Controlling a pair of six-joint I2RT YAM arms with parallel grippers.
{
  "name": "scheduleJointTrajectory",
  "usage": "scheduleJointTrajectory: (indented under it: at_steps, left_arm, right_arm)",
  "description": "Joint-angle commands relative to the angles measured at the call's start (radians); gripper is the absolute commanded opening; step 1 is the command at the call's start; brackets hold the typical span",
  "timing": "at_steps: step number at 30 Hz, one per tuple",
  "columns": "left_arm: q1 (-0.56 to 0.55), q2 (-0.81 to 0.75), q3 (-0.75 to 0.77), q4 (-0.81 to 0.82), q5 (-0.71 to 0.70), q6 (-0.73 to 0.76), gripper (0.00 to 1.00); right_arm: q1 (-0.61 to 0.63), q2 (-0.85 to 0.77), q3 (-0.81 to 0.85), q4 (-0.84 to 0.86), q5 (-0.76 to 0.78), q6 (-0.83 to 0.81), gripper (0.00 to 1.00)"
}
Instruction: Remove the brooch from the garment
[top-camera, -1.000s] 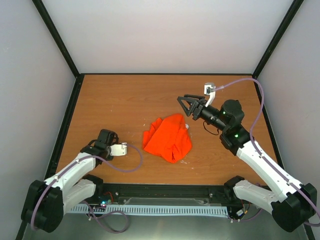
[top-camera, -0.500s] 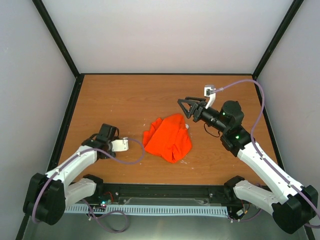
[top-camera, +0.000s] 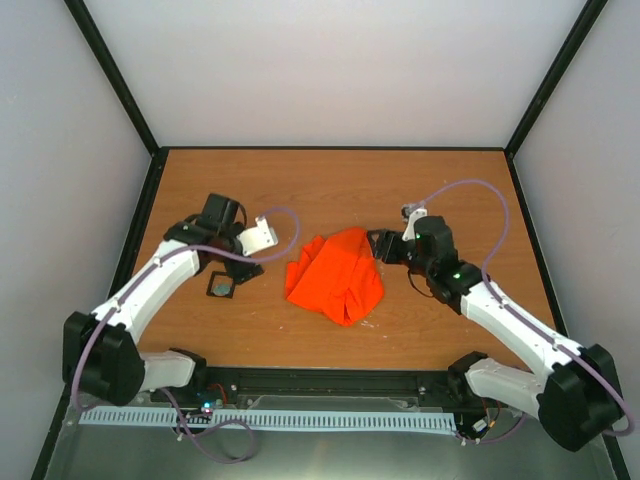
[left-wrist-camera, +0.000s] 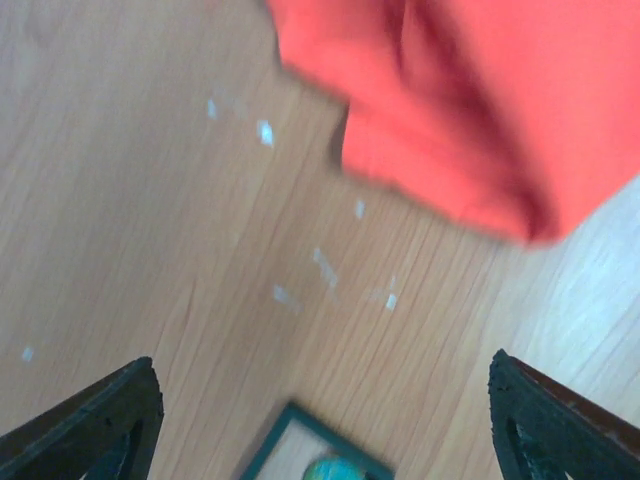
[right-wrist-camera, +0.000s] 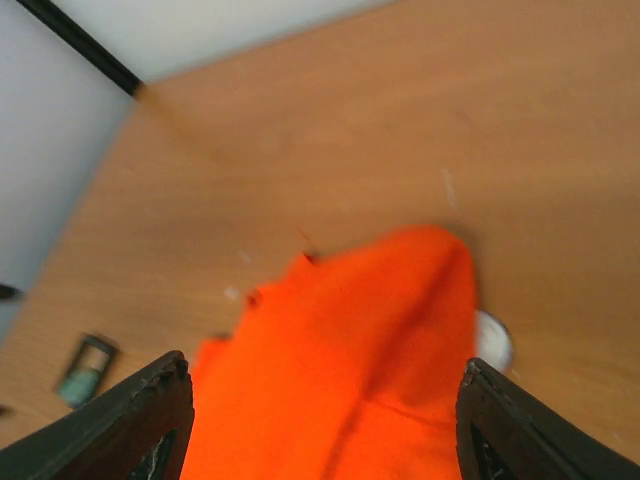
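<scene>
The garment (top-camera: 335, 278), a crumpled bright orange shirt, lies mid-table; it fills the top right of the left wrist view (left-wrist-camera: 480, 100). A small black square frame with a teal centre (top-camera: 221, 287), seemingly the brooch, lies flat on the wood to its left, apart from the cloth. My left gripper (top-camera: 228, 270) moves open well above the table, to the right of that frame (left-wrist-camera: 330, 468), with nothing between its fingers (left-wrist-camera: 120, 420). At the garment's right edge my right gripper (top-camera: 378, 246) is open, and the orange cloth (right-wrist-camera: 340, 370) lies between and below its fingers without being held. The frame (right-wrist-camera: 88, 368) also shows far left in the right wrist view.
A small white round disc (top-camera: 375, 253) peeks out at the garment's right edge (right-wrist-camera: 492, 340). Pale flecks (left-wrist-camera: 325, 268) dot the wooden table (top-camera: 300, 190). Black rails and grey walls close in the table on three sides.
The left gripper has swung away from the near left toward the middle and opened, leaving the small frame on the table. The right gripper has come down to the garment's right edge and opened a little wider.
</scene>
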Motion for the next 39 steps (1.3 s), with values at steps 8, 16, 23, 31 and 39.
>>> scheduleJointTrajectory:
  at_steps: [8,16,23,31,39]
  left_arm:
    - [-0.078,0.485,0.552,-0.104,0.44,-0.369,0.86]
    - [-0.162,0.745,0.722,-0.042,0.539,-0.507,0.82]
    - [-0.176,0.759,0.556,0.059,0.524,-0.506,0.61]
    - [-0.175,0.712,0.417,0.116,0.516,-0.488,0.15]
    - [-0.175,0.613,0.299,0.151,0.449,-0.422,0.01]
  right_arm:
    - [-0.046,0.207,-0.119,0.035,0.092,-0.006,0.64]
    - [-0.135,0.37,-0.121,0.141,-0.1,0.022,0.53]
    - [-0.146,0.495,-0.074,0.165,-0.208,0.042,0.49]
    - [-0.165,0.553,-0.065,0.204,-0.233,0.074,0.48]
    - [-0.173,0.603,-0.055,0.34,-0.372,0.08,0.47]
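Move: The garment's middle is about 21 cm to the left hand's right, level fore and aft and some 9 cm below it. The brooch, its pale back peeking from the garment's right edge, is roughly 31 cm to the right, 7 cm ahead and 11 cm lower, while the black tray is 8 cm to the left, 4 cm back and 11 cm down. From the right hand, the brooch is 6 cm ahead, 1 cm right and some 20 cm below; the garment's middle is 11 cm left, 2 cm back and 19 cm down. The left fingers shut on a fold in the left part of the garment and pinch it: the hand arcs up and over about 19 cm to the right, then sinks some 13 cm while drawing back, tilting to point down and right. The right hand drops about 19 cm beside the brooch, tips some 30 degrees downward, and narrows its fingers partway without gripping anything. ##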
